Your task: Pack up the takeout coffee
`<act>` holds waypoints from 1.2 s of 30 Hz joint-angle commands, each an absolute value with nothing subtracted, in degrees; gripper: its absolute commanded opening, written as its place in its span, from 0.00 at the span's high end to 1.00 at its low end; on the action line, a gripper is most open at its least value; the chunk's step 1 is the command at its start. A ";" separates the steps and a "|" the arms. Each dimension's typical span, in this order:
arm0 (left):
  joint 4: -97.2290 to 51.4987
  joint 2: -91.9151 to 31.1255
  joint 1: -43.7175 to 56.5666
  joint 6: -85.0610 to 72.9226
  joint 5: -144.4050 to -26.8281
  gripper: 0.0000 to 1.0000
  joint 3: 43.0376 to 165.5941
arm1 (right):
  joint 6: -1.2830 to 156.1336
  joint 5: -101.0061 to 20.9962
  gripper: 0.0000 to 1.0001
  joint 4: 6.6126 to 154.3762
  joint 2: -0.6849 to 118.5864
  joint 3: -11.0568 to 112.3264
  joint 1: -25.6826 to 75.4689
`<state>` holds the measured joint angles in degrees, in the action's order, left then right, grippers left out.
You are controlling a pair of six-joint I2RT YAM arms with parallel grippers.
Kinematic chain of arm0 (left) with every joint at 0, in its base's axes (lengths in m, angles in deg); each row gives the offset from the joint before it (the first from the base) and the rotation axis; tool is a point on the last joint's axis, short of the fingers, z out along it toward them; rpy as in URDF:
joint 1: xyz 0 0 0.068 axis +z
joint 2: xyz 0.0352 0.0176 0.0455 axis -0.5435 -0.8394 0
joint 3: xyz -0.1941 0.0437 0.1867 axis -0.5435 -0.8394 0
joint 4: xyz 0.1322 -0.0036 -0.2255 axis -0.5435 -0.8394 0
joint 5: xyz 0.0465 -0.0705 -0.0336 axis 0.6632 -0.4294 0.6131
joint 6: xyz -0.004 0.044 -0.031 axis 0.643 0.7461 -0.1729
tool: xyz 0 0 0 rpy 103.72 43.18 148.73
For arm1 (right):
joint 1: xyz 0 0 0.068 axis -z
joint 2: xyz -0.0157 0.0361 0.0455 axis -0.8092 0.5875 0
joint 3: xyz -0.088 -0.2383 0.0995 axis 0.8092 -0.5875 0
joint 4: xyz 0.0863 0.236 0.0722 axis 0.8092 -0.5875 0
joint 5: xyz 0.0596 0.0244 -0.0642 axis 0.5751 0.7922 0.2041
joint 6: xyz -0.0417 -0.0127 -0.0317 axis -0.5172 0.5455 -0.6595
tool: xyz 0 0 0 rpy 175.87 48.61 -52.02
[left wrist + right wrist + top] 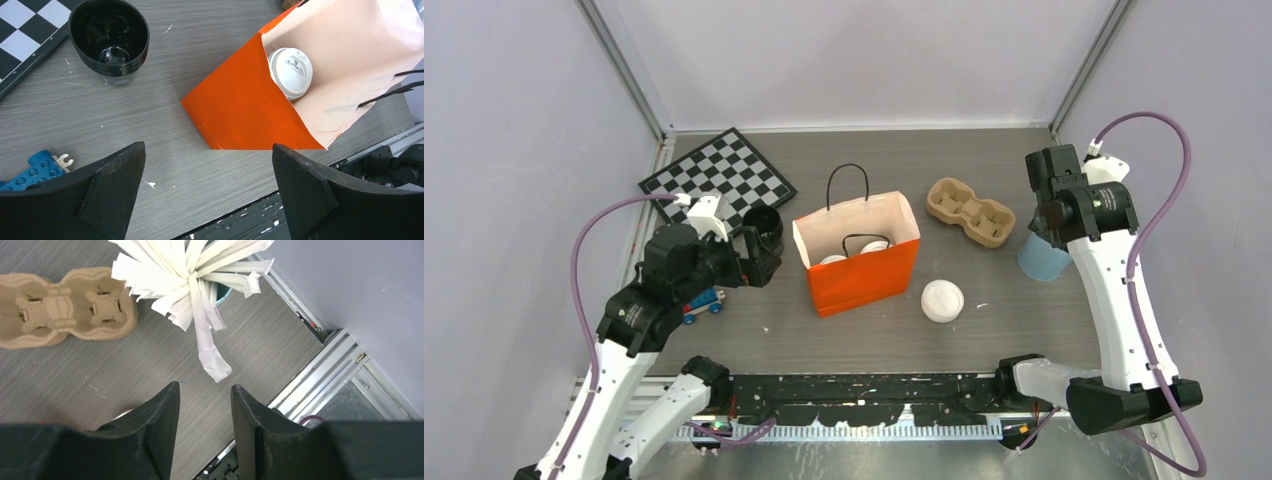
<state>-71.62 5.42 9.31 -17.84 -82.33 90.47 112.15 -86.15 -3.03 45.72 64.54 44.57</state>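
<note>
The orange paper bag (864, 275) stands open in the middle of the table. Inside it sits the takeout coffee (291, 71), its round white sip lid facing up; from above, two white lids (832, 260) (876, 246) show in the bag. My left gripper (208, 147) is open and empty, high over the table left of the bag, next to a black lidless cup (110, 37). My right gripper (205, 386) hovers at the far right above a blue cup of paper-wrapped straws (190, 270), its jaws partly apart with nothing between them.
A round white disc (942, 300) lies on the table right of the bag. A brown pulp cup carrier (970, 210) sits behind it. A chessboard (716, 178) lies at the back left, a blue toy (704, 305) near my left arm. One straw (210, 350) droops toward my right fingers.
</note>
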 commanded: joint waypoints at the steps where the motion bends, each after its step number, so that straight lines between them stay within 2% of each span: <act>1: -72.07 5.55 9.11 -16.45 -81.15 0.00 92.58 | 110.99 -88.79 0.53 2.75 44.92 63.07 45.36; 13: -75.15 6.17 9.11 -14.46 -79.09 0.00 94.09 | 106.23 -91.22 0.61 10.50 42.33 56.87 47.79; 23: -75.07 6.12 9.11 -14.09 -79.16 0.00 93.85 | 103.85 -89.91 0.99 10.23 42.62 59.49 47.89; 36: -74.80 6.49 9.11 -14.26 -79.03 0.00 93.51 | 101.43 -90.24 1.00 8.28 44.01 69.02 47.92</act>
<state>-75.93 5.90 9.31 -15.00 -79.86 92.02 102.99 -89.45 8.58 43.76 64.87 47.76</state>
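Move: For the right gripper, the paper-wrapped end of the lowest straw sticks out just past the fingertips, about 2 cm ahead, 2 cm right and 1 cm below. The blue cup holding it stands some 4 cm ahead, 2 cm right and 17 cm below. About 20 cm below the hand are the carton tray, some 15 cm ahead and 14 cm left, and the white lid, 4 cm back and 20 cm left. From the left gripper the straw end lies roughly 56 cm right and 5 cm ahead, about level. Ease the right gripper about 2 cm forward and 2 cm right, dipping a little over 1 cm, so the projecting straw end comes between the half-open fingers. Close them fully and pinch that end, then raise the hand about 5 cm, letting the fingers tip up some 10 degrees. ##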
